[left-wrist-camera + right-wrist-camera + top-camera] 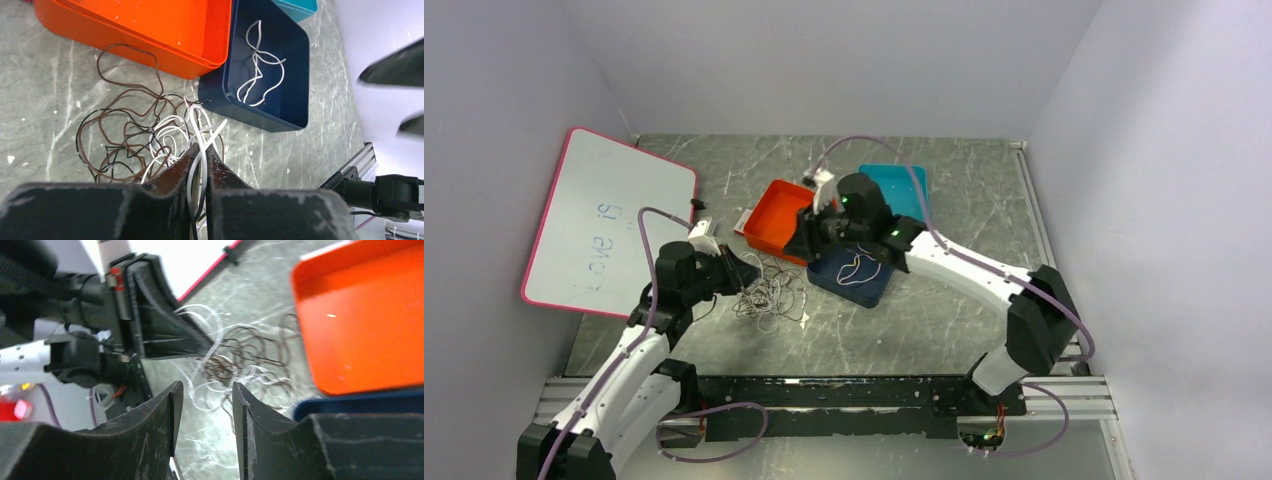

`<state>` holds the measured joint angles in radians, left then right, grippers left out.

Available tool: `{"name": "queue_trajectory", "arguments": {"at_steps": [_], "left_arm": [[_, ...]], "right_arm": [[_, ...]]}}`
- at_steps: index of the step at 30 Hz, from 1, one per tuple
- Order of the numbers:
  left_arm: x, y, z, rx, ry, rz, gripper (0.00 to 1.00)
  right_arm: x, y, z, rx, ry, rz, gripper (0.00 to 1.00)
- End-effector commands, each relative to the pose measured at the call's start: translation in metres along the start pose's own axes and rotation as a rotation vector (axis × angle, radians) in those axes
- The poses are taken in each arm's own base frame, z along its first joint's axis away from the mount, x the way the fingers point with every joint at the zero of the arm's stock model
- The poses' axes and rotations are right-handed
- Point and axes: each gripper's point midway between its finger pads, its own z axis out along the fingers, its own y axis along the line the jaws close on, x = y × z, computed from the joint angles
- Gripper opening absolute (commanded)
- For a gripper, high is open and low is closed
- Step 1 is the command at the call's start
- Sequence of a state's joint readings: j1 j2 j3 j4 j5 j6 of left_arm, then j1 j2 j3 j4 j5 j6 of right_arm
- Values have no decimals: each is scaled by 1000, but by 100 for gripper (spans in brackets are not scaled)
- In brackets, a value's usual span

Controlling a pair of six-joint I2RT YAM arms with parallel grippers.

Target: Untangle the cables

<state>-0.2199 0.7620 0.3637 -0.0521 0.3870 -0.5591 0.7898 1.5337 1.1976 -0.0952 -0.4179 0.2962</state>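
The cables (135,132) lie as a loose tangle of white, black and brown loops on the marble table, in front of the orange tray (150,25). My left gripper (201,150) is shut on a white strand and a dark strand at the tangle's near edge; the top view shows it (746,272) at the pile's (769,298) left side. A separate white cable (260,65) lies inside the navy tray (295,107). My right gripper (207,387) is open with nothing between its fingers, hovering above the table beside the tangle (245,360), near the trays (809,242).
A teal tray (894,185) sits behind the navy one (864,290). A pink-rimmed whiteboard (609,220) leans at the left wall. Walls close in the table on three sides. The left arm's gripper body (160,335) fills the right wrist view's upper left.
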Motion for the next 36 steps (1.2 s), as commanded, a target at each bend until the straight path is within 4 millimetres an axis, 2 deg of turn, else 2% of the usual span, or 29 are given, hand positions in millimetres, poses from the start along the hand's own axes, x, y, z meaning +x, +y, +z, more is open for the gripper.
{"name": "queue_trajectory", "arguments": {"at_steps": [1, 5, 13, 20, 25, 36], "left_arm": [[-6, -17, -2, 76, -14, 42, 13], [-4, -12, -2, 48, -7, 34, 13], [-3, -11, 0, 44, 4, 31, 12], [-2, -9, 1, 38, 7, 29, 12], [-1, -9, 1, 39, 8, 28, 12], [-1, -9, 1, 41, 11, 29, 11]], "right_arm": [[2, 44, 31, -143, -22, -111, 45], [5, 46, 52, -113, -47, -152, 44], [21, 31, 78, -95, -31, -234, 43], [20, 31, 87, -103, -42, -237, 43], [19, 28, 92, -94, -46, -236, 40], [24, 16, 106, -56, -19, -252, 40]]}}
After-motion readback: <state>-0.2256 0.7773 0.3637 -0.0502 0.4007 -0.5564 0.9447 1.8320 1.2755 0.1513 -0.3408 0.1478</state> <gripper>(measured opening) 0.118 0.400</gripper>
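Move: My left fingers already hold a bundle of cables, and the white cable loop sticking out of them is about 12 cm to my right hand's left, level fore and aft and some 7 cm below. From my left hand the loop is about 3 cm ahead, 2 cm right and slightly above. The cable pile lies about 9 cm left of my right hand and 20 cm below, the orange tray 18 cm ahead and 5 cm left, the navy tray 7 cm ahead and 10 cm right. I bring my right hand left by about 9 cm and down some 6 cm towards the white loop, first swinging back about 4 cm, then easing forward again as I creep in. I turn it roughly 10 degrees counter-clockwise, its forward side tipping up as much, and keep the fingers parted facing the loop. My left hand stays put, still pinching the cables. ##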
